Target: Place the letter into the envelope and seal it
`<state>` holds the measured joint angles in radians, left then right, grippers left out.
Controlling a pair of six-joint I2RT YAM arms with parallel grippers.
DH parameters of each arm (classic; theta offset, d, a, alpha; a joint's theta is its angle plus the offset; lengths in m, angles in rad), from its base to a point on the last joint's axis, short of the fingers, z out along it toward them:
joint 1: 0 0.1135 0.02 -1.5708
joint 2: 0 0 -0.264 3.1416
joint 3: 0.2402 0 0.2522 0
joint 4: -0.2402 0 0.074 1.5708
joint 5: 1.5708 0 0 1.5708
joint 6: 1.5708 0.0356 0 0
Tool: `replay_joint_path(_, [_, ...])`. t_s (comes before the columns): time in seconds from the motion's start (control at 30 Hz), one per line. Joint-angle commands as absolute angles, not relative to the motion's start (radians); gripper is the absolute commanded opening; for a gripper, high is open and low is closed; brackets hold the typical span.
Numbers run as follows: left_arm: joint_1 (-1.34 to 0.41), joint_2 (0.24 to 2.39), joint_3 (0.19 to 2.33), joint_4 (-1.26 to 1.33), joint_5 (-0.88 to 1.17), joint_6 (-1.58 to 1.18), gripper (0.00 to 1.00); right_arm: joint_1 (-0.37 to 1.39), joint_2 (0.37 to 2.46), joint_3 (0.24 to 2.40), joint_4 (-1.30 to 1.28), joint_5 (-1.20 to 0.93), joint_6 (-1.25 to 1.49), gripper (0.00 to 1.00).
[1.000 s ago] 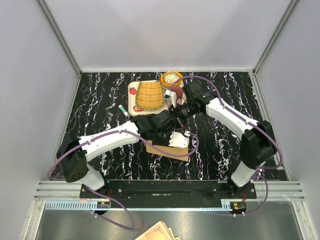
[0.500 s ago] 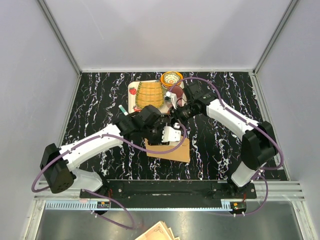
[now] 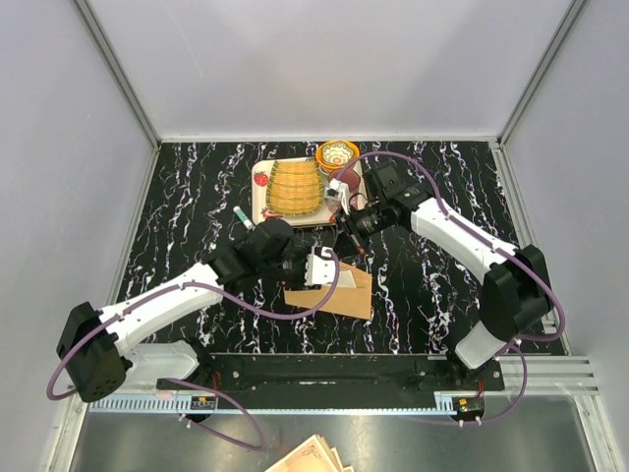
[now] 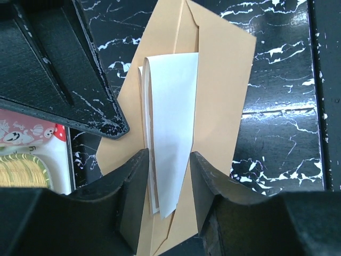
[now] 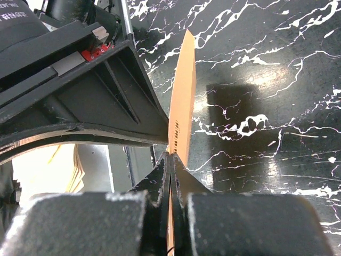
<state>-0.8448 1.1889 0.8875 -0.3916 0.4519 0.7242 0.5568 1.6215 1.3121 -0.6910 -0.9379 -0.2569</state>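
The orange-tan envelope (image 4: pixel 224 106) is held up above the black marbled table, also seen in the top view (image 3: pixel 346 295). The pale folded letter (image 4: pixel 173 122) rests in its open mouth, its near end sticking out between my left fingers. My left gripper (image 4: pixel 169 156) is open, its fingers either side of the letter and not pinching it; in the top view the left gripper (image 3: pixel 327 267) sits at the envelope. My right gripper (image 5: pixel 170 157) is shut on the raised envelope flap (image 5: pixel 184 90), seen edge-on; the right gripper (image 3: pixel 356 239) is just behind the envelope.
A white tray (image 3: pixel 259 182) with a yellow woven basket (image 3: pixel 293 187) stands behind the grippers. A patterned bowl (image 3: pixel 337 154) and a dark red object (image 3: pixel 347 181) are beside it. A small pen (image 3: pixel 243 217) lies left of the tray.
My left gripper has risen a little and turned, staying at the envelope. The right gripper has stayed shut on the flap.
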Motion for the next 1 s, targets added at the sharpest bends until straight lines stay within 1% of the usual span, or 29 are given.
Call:
replay_joint_path(0.0, [-0.839,1.147,0.862,-0.250,0.512,0.738,0.42,0.565,1.578,1.305,-0.655,-0.991,-0.252,0.00])
replay_joint_path(0.27, [-0.839,1.147,0.844,-0.212,0.523,0.762,0.44,0.565,1.574,1.299,-0.646,-1.019,-0.238,0.00])
replay_joint_path(0.67, [-0.845,1.200,0.871,-0.242,0.558,0.808,0.38,0.565,1.583,1.305,-0.614,-1.039,-0.181,0.00])
replay_joint_path(0.7, [-0.850,1.206,0.879,-0.247,0.555,0.810,0.36,0.565,1.585,1.305,-0.612,-1.040,-0.178,0.00])
replay_joint_path(0.8, [-0.861,1.223,0.884,-0.250,0.545,0.822,0.26,0.563,1.586,1.304,-0.600,-1.045,-0.163,0.00])
replay_joint_path(0.83, [-0.864,1.227,0.884,-0.252,0.535,0.825,0.20,0.564,1.588,1.304,-0.597,-1.046,-0.161,0.00])
replay_joint_path(0.9, [-0.874,1.242,0.893,-0.268,0.529,0.831,0.17,0.565,1.588,1.304,-0.592,-1.049,-0.152,0.00])
replay_joint_path(0.93, [-0.877,1.247,0.896,-0.273,0.522,0.828,0.12,0.563,1.591,1.304,-0.588,-1.049,-0.149,0.00])
replay_joint_path(0.97, [-0.880,1.252,0.900,-0.275,0.514,0.825,0.10,0.563,1.591,1.304,-0.584,-1.051,-0.143,0.00])
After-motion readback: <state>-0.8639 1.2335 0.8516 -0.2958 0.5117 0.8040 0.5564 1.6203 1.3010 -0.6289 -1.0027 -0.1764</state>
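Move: Letter and envelope lie just off the left hand's open fingertips: the letter's middle is about 3 cm to its right, level fore and aft, some 3 cm lower, with the envelope's middle 2 cm right, 3 cm back and 4 cm down. The mug stands 21 cm ahead and 5 cm right, about 10 cm lower. From the right hand, already holding the envelope, the letter is some 6 cm back, neither left nor right, 4 cm below. The left fingers pinch the near end of the letter where it stands in the envelope's mouth, closing most of the way as the hand sinks. Before that the left hand eases right and rises slightly, some 1.5 cm rightward in all, ending about 1 cm lower. The right hand keeps its shut grip on the envelope and drifts up and left by roughly 1 cm. ##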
